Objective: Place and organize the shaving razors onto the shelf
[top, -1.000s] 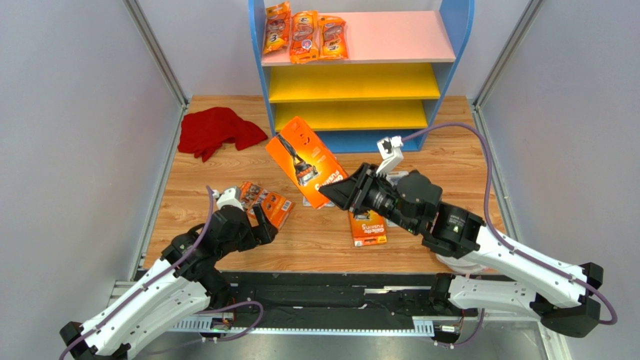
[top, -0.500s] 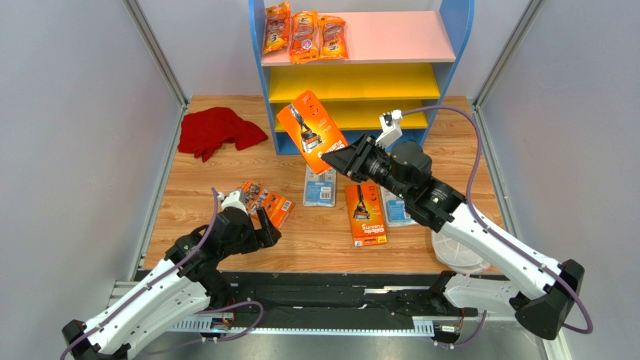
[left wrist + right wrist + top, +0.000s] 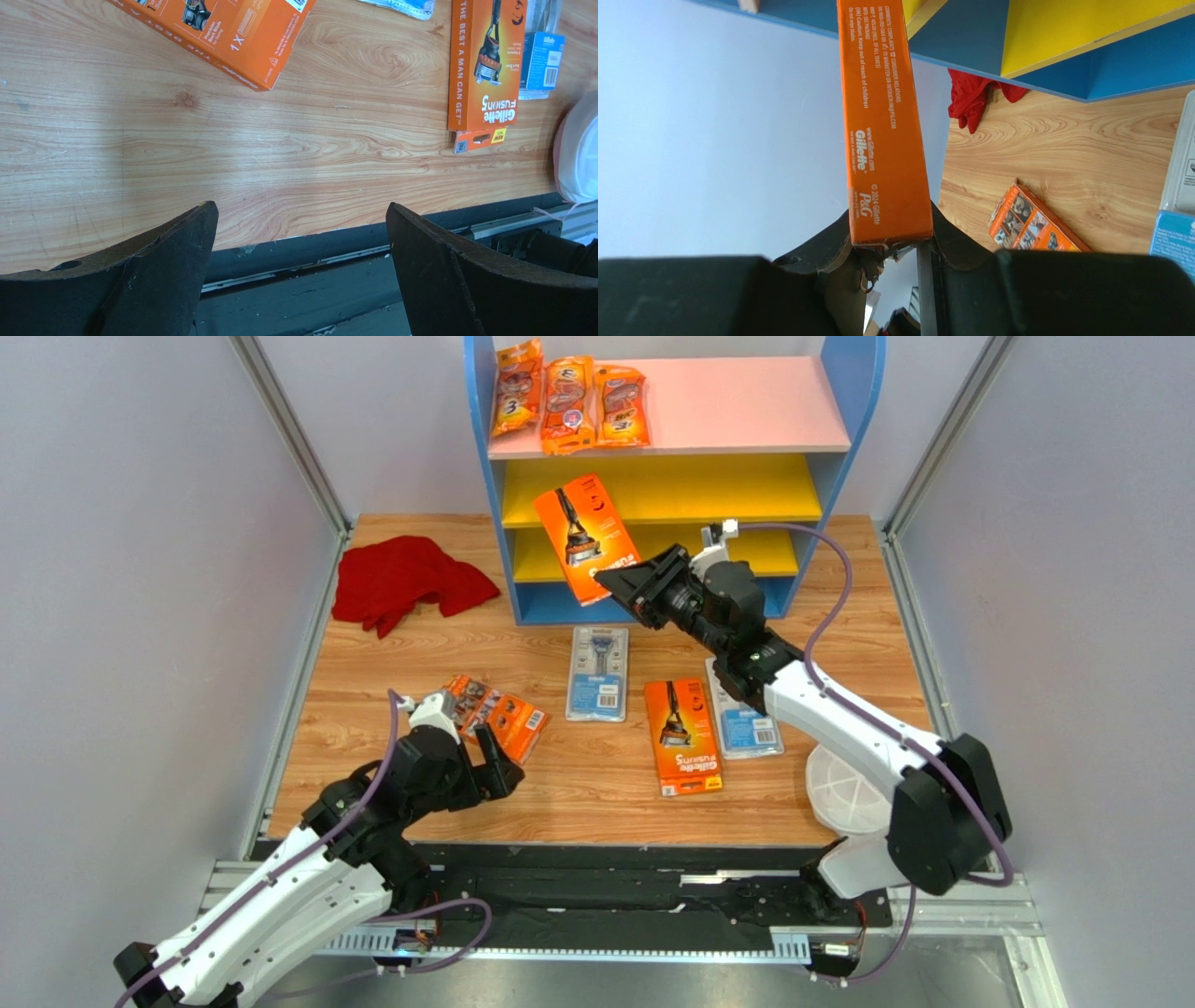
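Observation:
My right gripper [image 3: 627, 584] is shut on the lower end of an orange razor box [image 3: 586, 539], which hangs in the air in front of the shelf's [image 3: 859, 392] yellow boards. In the right wrist view the box [image 3: 882, 119] stands edge-on between the fingers of the right gripper [image 3: 889, 231]. Three narrow orange bags [image 3: 568, 402] lie at the left of the pink top board. On the table lie an orange box [image 3: 494, 717], a blister card [image 3: 599, 674], another orange box [image 3: 682, 735] and a second blister card [image 3: 748, 725]. My left gripper [image 3: 484, 759] is open beside the near-left box, empty [image 3: 300, 213].
A red cloth [image 3: 407, 581] lies at the table's far left, near the shelf's left side. A round white dish [image 3: 845, 791] sits at the near right edge, under the right arm. The left gripper hangs over the table top, just short of the black front rail [image 3: 302, 259].
The right arm has lowered the orange box a little and carried it away toward the shelf, turning it more upright. The left arm has barely moved.

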Controlling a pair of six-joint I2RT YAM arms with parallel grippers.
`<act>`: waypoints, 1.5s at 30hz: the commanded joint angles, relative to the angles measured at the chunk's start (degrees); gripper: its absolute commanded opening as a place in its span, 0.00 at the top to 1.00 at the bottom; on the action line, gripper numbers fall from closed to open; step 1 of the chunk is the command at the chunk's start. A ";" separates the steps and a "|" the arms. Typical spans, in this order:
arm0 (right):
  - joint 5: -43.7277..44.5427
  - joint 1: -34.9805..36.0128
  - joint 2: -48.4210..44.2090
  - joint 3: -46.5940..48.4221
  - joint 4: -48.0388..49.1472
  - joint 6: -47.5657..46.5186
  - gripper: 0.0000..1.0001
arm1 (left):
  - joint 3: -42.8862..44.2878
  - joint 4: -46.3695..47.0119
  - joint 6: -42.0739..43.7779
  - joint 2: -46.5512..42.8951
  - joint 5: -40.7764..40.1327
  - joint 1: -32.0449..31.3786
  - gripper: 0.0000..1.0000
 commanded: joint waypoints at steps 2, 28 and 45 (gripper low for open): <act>-3.50 -1.34 5.11 6.04 10.46 5.51 1.00 | 0.13 -0.07 0.91 -0.56 -0.24 -0.04 0.01; 2.13 -1.69 21.72 21.86 14.50 17.11 1.00 | -0.05 -0.07 0.39 -4.25 1.26 -0.04 0.01; 9.94 -0.55 30.87 37.42 2.46 17.82 1.00 | 0.04 0.46 0.03 -4.25 3.45 0.05 0.01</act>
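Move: The left part of the upper yellow shelf, where the held razor box is going, lies about 20 cm ahead of the right hand, 7 cm to its left and 4 cm lower. The row of three orange packets on the pink top shelf is some 20 cm ahead, 5 cm left and 13 cm up; the clear razor pack on the table lies 5 cm ahead, 1 cm left and 31 cm below. From the left hand that shelf spot is about 40 cm ahead, 9 cm right and 16 cm up. Keep the razor box pinched in the right gripper and carry it forward about 14 cm and some 5 cm left, into the left part of the gap between the pink top and the upper yellow shelf. Dip slightly, lift, dip again, then rise to finish about 5 cm higher, rolling the hand's left side up some 15 degrees and turning it slightly clockwise. ##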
